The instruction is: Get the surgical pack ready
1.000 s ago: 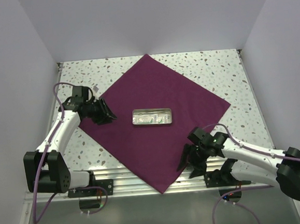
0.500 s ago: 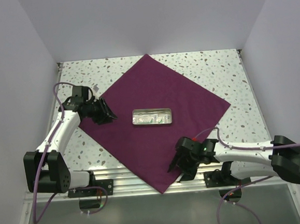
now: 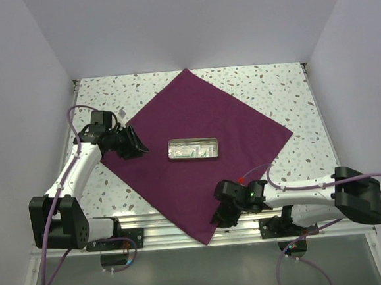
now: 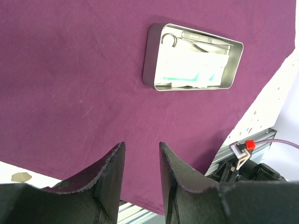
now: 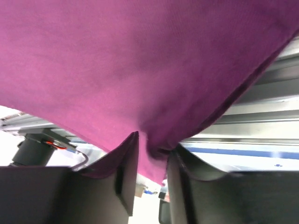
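Note:
The surgical pack's magenta-purple cloth (image 3: 195, 116) lies flat as a diamond on the table. At its middle stands the small steel tray (image 3: 193, 149), holding white gauze and thin metal instruments (image 4: 192, 58). My left gripper (image 3: 140, 148) hovers over the cloth's left corner, and its jaws (image 4: 141, 145) are open with flat cloth (image 4: 70, 70) and the tray beyond them. My right gripper (image 3: 218, 221) is at the cloth's near corner on the table's front edge. In the right wrist view the corner of the cloth (image 5: 140, 60) bunches down between the fingers of my right gripper (image 5: 154, 142), which still stand apart.
An aluminium rail (image 3: 157, 221) runs along the near edge under the cloth's tip. Speckled tabletop (image 3: 272, 83) shows around the cloth, and plain walls close in the left, back and right. My right arm's base sits just right of the corner.
My right arm has swung left and low to the cloth's near corner, and its jaws have narrowed around the corner. The left arm, cloth and tray have stayed put.

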`<move>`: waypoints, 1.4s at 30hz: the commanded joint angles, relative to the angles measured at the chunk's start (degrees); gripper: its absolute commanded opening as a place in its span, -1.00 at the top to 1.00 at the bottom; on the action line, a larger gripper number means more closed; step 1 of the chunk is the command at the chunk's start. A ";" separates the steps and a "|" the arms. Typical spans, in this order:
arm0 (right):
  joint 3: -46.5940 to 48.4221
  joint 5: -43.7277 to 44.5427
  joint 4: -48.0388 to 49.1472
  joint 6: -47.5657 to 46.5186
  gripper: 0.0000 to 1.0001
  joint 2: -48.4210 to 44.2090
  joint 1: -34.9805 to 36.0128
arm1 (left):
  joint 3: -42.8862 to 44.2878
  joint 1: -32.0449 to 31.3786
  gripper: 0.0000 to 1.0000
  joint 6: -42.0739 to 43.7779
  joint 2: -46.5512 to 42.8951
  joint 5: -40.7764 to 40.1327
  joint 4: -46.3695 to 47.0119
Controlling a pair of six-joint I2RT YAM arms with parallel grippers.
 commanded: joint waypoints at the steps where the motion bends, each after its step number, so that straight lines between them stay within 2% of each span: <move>1: 5.15 5.76 -4.81 -0.84 0.46 -0.19 0.32 | -0.09 -0.03 0.22 1.76 -1.94 1.51 0.53; 5: 9.03 5.76 -6.86 -5.31 0.84 -0.71 -0.82 | 0.35 0.05 0.22 2.02 -2.03 1.25 0.26; 6: 9.38 5.76 -6.60 -6.64 1.00 -0.89 -2.91 | 0.44 0.05 0.22 2.03 -2.12 1.07 0.09; 14: 19.66 3.13 -10.55 -20.35 1.00 1.04 -13.47 | 1.23 0.05 0.22 2.11 -3.70 -1.56 -1.93; 18: 23.00 -0.56 -9.14 -25.80 1.00 2.97 -22.24 | 3.51 0.05 0.22 2.29 -4.93 -4.37 -4.48; 23: 34.48 -6.10 -10.63 -35.90 1.00 13.75 -29.12 | 5.71 0.05 0.22 3.08 -5.90 -6.83 -6.76; 27: 42.77 -8.74 -10.55 -40.13 1.00 20.98 -34.12 | 5.45 0.58 0.21 3.34 -6.77 -9.29 -7.47; 31: 55.22 -10.06 -14.84 -44.88 1.00 28.45 -37.29 | 4.84 1.02 0.21 4.22 -7.91 -11.40 -8.26; 42: 68.26 -14.02 -13.71 -47.96 1.00 42.78 -43.10 | 4.74 1.55 0.18 5.80 -7.57 -14.48 -8.79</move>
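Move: The purple cloth's near corner is right at the right hand, its tip about 3 cm back, 2 cm left and 1 cm lower, with the metal rail crossing some 4 cm directly below the fingers. The filled tray sits about 29 cm ahead and 6 cm left of that hand, 1 cm lower. From the left hand, the same cloth corner is some 27 cm back, 21 cm right and 12 cm down. The cloth's near corner is pinched as the right fingers, partly open around its edge, shut at once; the right hand then carries it forward about 35 cm from the table's front, rising some 12 cm and drifting slightly left, to fold it over the tray. Its fingers tip outward about 20 degrees and keep their hold. Empty and still open, the left hand shifts about 4 cm left and a little up, rolling slightly away from the tray. ##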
